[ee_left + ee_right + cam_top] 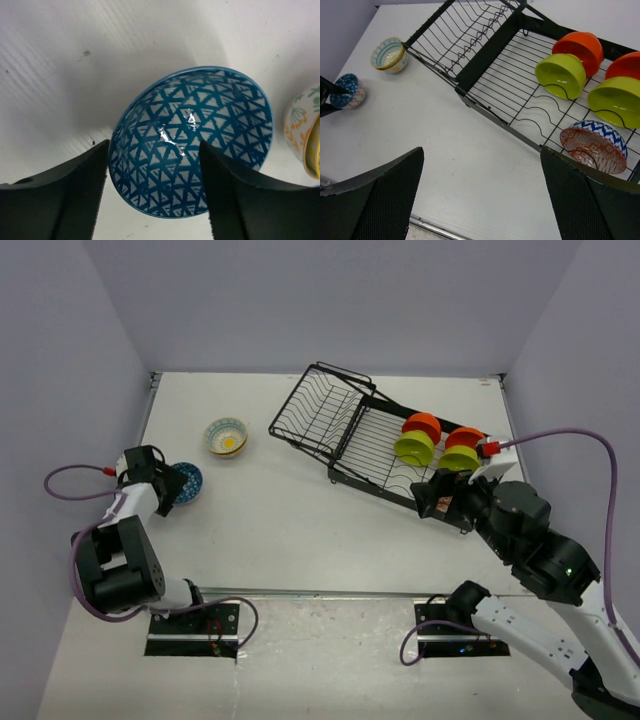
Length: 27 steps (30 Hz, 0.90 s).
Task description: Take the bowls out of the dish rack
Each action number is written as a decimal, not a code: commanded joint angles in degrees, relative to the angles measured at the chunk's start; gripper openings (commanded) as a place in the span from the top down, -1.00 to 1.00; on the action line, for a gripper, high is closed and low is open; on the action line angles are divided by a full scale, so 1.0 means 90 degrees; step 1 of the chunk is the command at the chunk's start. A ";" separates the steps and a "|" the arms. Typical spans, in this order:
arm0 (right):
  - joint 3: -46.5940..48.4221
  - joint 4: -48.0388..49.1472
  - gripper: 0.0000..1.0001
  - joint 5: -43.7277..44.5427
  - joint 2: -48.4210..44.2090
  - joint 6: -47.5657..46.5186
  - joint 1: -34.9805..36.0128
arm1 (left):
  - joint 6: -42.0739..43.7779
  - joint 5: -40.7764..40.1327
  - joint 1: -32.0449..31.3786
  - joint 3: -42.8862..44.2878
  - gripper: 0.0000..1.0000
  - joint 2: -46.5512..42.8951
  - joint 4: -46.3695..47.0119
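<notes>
The black wire dish rack lies at the back right. On edge in its right section stand two orange bowls, two lime green bowls and a blue-and-red patterned bowl. A blue triangle-patterned bowl sits on the table at the far left. My left gripper is open astride its near rim, one finger inside and one outside. My right gripper hangs open and empty over the table, just in front of the rack's near edge.
A white floral bowl with a yellow centre stands on the table just right of and beyond the blue one. The rack's left section holds nothing. Purple walls close in the table on three sides.
</notes>
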 commanded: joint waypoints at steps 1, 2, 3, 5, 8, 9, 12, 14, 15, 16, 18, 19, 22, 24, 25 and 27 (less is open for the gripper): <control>0.0201 -0.0322 -0.97 0.0286 0.0233 -0.0246 -0.0006 | -0.0104 0.0157 -0.0114 -0.0067 -0.49 -0.0212 0.0448; 0.0201 -0.0351 -0.98 0.0305 0.0292 -0.0295 -0.0006 | -0.0104 0.0118 -0.0114 -0.0077 -0.76 -0.0444 0.0390; 0.0201 -0.0419 -0.98 0.0325 0.0428 -0.0354 -0.0006 | -0.0114 0.0128 -0.0105 -0.0077 -0.88 -0.0572 0.0244; 0.0182 -0.0439 -0.98 0.0286 0.0546 -0.0646 -0.0006 | -0.0027 0.0147 -0.0105 -0.0057 -1.00 -0.1127 0.0068; 0.0026 -0.0381 -0.98 0.0683 0.0858 -0.1076 -0.0016 | 0.0266 0.0147 -0.0114 0.0069 -1.00 -0.2247 -0.0527; -0.0033 -0.0371 -0.98 0.0948 0.0965 -0.1212 -0.0007 | 0.0354 0.0176 -0.0114 0.0128 -1.00 -0.2582 -0.0828; -0.0423 -0.0255 -0.98 0.2485 0.1590 -0.1837 -0.0006 | 0.0793 0.0477 -0.0124 0.0449 -1.00 -0.3881 -0.1259; -0.1056 0.0117 -0.98 0.3145 0.1893 -0.2840 -0.0006 | 0.1213 0.1016 -0.0153 0.0607 -1.00 -0.4634 -0.1309; -0.1271 0.0620 -0.97 0.3263 0.1933 -0.3666 -0.0006 | 0.1320 0.1577 -0.0192 0.0742 -1.00 -0.4781 -0.1378; -0.1505 0.0934 -0.98 0.3197 0.1894 -0.4100 -0.0016 | 0.1582 0.1902 -0.0212 0.0782 -1.00 -0.4986 -0.1398; -0.2014 0.1869 -0.98 0.2934 0.1739 -0.4794 -0.0006 | 0.1935 0.2713 -0.0299 0.0986 -1.00 -0.4998 -0.1746; -0.2161 0.2117 -0.98 0.2662 0.1651 -0.5407 -0.0026 | 0.2275 0.2793 -0.0397 0.1055 -1.00 -0.4959 -0.1894; -0.2435 0.2471 -0.98 0.2493 0.1523 -0.6037 -0.0055 | 0.2580 0.2064 -0.1362 0.1085 -1.00 -0.5036 -0.2159; -0.2406 0.2500 -0.98 0.2580 0.1785 -0.6164 -0.0123 | 0.2814 0.1673 -0.1714 0.0998 -1.00 -0.4998 -0.2266; -0.2426 0.2500 -0.98 0.2620 0.1883 -0.6204 -0.0153 | 0.2835 0.1565 -0.1929 0.0949 -1.00 -0.4978 -0.2257; -0.2504 0.2500 -0.96 0.2640 0.2186 -0.6233 -0.0327 | 0.2864 0.1116 -0.2541 0.0900 -1.00 -0.4900 -0.2209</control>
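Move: The red patterned bowl, still in the near right end of the rack, lies about 12 cm ahead of the right hand, 13 cm to its right and 27 cm below; the right lime bowl stands 8 cm beyond it and 5 cm farther right, the left lime bowl 11 cm beyond it and 7 cm farther left. From the left hand that red bowl is some 65 cm to the right, level ahead; the blue bowl's middle is 4 cm ahead and 3 cm right, the yellow bowl stack 15 cm ahead and 11 cm right. Upward and then right, the left hand leaves the blue bowl's rim, its fingers finishing their opening, climbing about 26 cm, swinging 13 cm right with a slight draw back, and tipping its fingers up as it turns clockwise. Meanwhile the right hand sinks some 15 cm, going forward and right towards the red patterned bowl, fingers wide open, wrist rolling about 65 degrees so its left side drops; it is still short of the bowl. ##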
